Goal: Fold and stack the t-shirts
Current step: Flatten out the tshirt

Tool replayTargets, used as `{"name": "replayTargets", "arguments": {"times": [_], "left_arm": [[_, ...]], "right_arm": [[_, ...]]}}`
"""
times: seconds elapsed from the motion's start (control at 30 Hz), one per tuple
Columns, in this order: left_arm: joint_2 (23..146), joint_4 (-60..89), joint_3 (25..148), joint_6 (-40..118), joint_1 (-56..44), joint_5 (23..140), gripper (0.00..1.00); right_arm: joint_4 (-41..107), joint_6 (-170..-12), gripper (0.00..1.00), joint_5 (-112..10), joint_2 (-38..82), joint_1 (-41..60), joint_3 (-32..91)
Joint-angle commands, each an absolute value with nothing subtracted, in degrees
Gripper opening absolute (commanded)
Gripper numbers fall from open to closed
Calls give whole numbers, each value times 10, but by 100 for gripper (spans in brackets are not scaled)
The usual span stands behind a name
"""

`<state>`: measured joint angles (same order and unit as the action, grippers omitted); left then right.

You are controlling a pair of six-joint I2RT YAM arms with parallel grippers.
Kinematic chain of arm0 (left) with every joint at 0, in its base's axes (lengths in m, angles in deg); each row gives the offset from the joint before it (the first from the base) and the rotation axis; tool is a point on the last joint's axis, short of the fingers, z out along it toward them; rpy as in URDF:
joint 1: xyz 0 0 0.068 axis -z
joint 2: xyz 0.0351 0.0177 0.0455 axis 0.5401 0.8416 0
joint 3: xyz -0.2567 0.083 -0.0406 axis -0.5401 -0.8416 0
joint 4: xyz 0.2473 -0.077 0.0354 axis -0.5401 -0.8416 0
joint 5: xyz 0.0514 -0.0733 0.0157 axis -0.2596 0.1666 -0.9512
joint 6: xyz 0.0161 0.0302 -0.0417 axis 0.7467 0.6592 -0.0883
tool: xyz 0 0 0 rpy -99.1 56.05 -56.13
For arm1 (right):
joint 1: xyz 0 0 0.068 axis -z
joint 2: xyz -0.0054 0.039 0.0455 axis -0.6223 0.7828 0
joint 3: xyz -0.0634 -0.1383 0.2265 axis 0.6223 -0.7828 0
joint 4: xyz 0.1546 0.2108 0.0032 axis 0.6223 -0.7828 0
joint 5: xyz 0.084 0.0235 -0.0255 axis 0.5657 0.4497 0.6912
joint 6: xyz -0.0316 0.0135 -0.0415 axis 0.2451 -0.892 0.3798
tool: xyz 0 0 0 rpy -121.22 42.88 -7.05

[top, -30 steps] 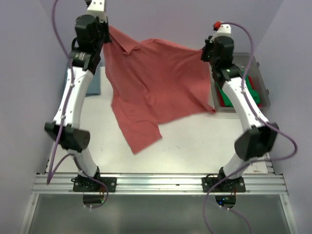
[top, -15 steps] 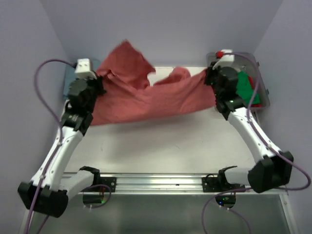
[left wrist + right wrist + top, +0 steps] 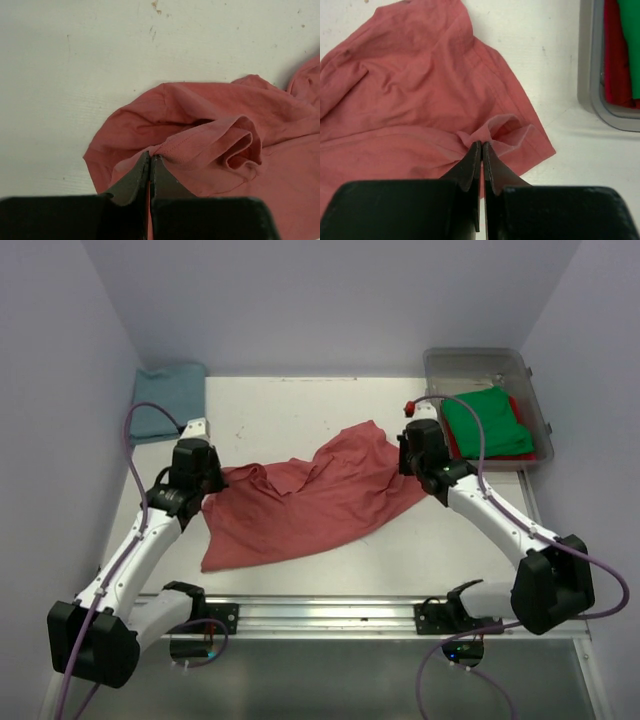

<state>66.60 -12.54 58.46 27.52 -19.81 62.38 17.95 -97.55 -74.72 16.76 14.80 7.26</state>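
Note:
A salmon-red t-shirt (image 3: 310,502) lies rumpled across the middle of the table. My left gripper (image 3: 150,156) is shut on a fold of its hem (image 3: 200,142) at the shirt's left side. My right gripper (image 3: 482,145) is shut on a pinch of cloth near the shirt's right corner (image 3: 532,140). Both hold the cloth low at the table surface. A folded teal-blue t-shirt (image 3: 168,400) lies at the far left. A bright green t-shirt (image 3: 487,420) lies over a red one (image 3: 615,55) in the bin.
A clear plastic bin (image 3: 478,360) stands at the far right corner of the white table (image 3: 300,410); its grey rim (image 3: 590,75) shows in the right wrist view. Purple walls close in on three sides. A metal rail (image 3: 320,615) runs along the near edge.
Both arms have come down and toward the near side, lowering the salmon-red t-shirt from hanging in the air to lying spread on the table. Both grips have held.

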Motion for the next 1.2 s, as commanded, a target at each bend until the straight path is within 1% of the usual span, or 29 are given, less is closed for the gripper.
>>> {"name": "replayTargets", "arguments": {"times": [0.0,0.07,0.1,0.13,0.2,0.23,0.27,0.3,0.4,0.5,0.67,0.7,0.77,0.8,0.87,0.9,0.97,1.07,1.1,1.17], "left_arm": [[697,-128,618,266,-197,598,0],[722,-109,628,266,-197,579,0],[754,-107,633,263,-198,573,0],[773,-112,658,258,-198,575,0],[820,-136,681,248,-199,602,0],[833,-148,701,244,-198,637,0],[839,-159,704,237,-198,653,0],[836,-159,698,234,-189,668,0],[809,-161,641,214,-157,693,0],[803,-158,596,193,-140,731,0],[834,-135,558,164,-106,784,0],[859,-130,552,164,-105,787,0],[890,-109,552,162,-106,784,0],[928,-104,559,159,-107,781,0],[967,-80,570,152,-108,783,0],[1006,-75,586,146,-108,766,0],[1038,-58,603,137,-112,775,0],[1085,-50,640,131,-116,736,0],[1105,-50,661,133,-117,694,0],[1132,-66,693,147,-120,660,0]], "right_arm": [[155,-981,0,-789,162,148,112],[156,-978,0,-811,199,148,142],[151,-978,0,-813,220,148,157],[143,-977,0,-816,260,148,192],[89,-976,0,-804,315,148,239],[63,-977,0,-792,370,149,291],[23,-981,0,-769,391,149,310],[13,-988,0,-758,407,148,323],[39,-1001,0,-702,431,148,313],[60,-1013,0,-681,446,148,287],[65,-1015,0,-652,480,148,290],[67,-1019,0,-650,488,148,292],[70,-1023,0,-637,498,148,300],[70,-1025,0,-635,510,148,305],[68,-1028,0,-628,525,148,322],[66,-1030,0,-624,532,148,335],[62,-1032,0,-623,553,148,346],[65,-1037,0,-633,575,148,364],[63,-1038,0,-646,583,148,377],[59,-1039,0,-665,607,149,394]]}}
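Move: Both shut grippers still pinch the pink t-shirt, about 14 cm over the table. The left one's corner is bound for a spot some 11 cm to its right and 1 cm ahead; the shirt's middle lies about 21 cm right and 3 cm back. The right one's spot is some 7 cm ahead and 6 cm left; the shirt's far peak is about 15 cm ahead and 8 cm left, the bin roughly 21 cm ahead and 19 cm right. Keeping its pinch, the left hand sinks about 14 cm and works some 11 cm to its right over the shirt, first edging forward, then drawing back, and finally sweeping forward again low down while the fingers tip some 30 degrees further down. The right hand, also still shut on the cloth, reaches forward, sinks about 12 cm as it eases back a little, and ends with a short low push forward, drifting left towards the left hand and tipping its fingers down too. ##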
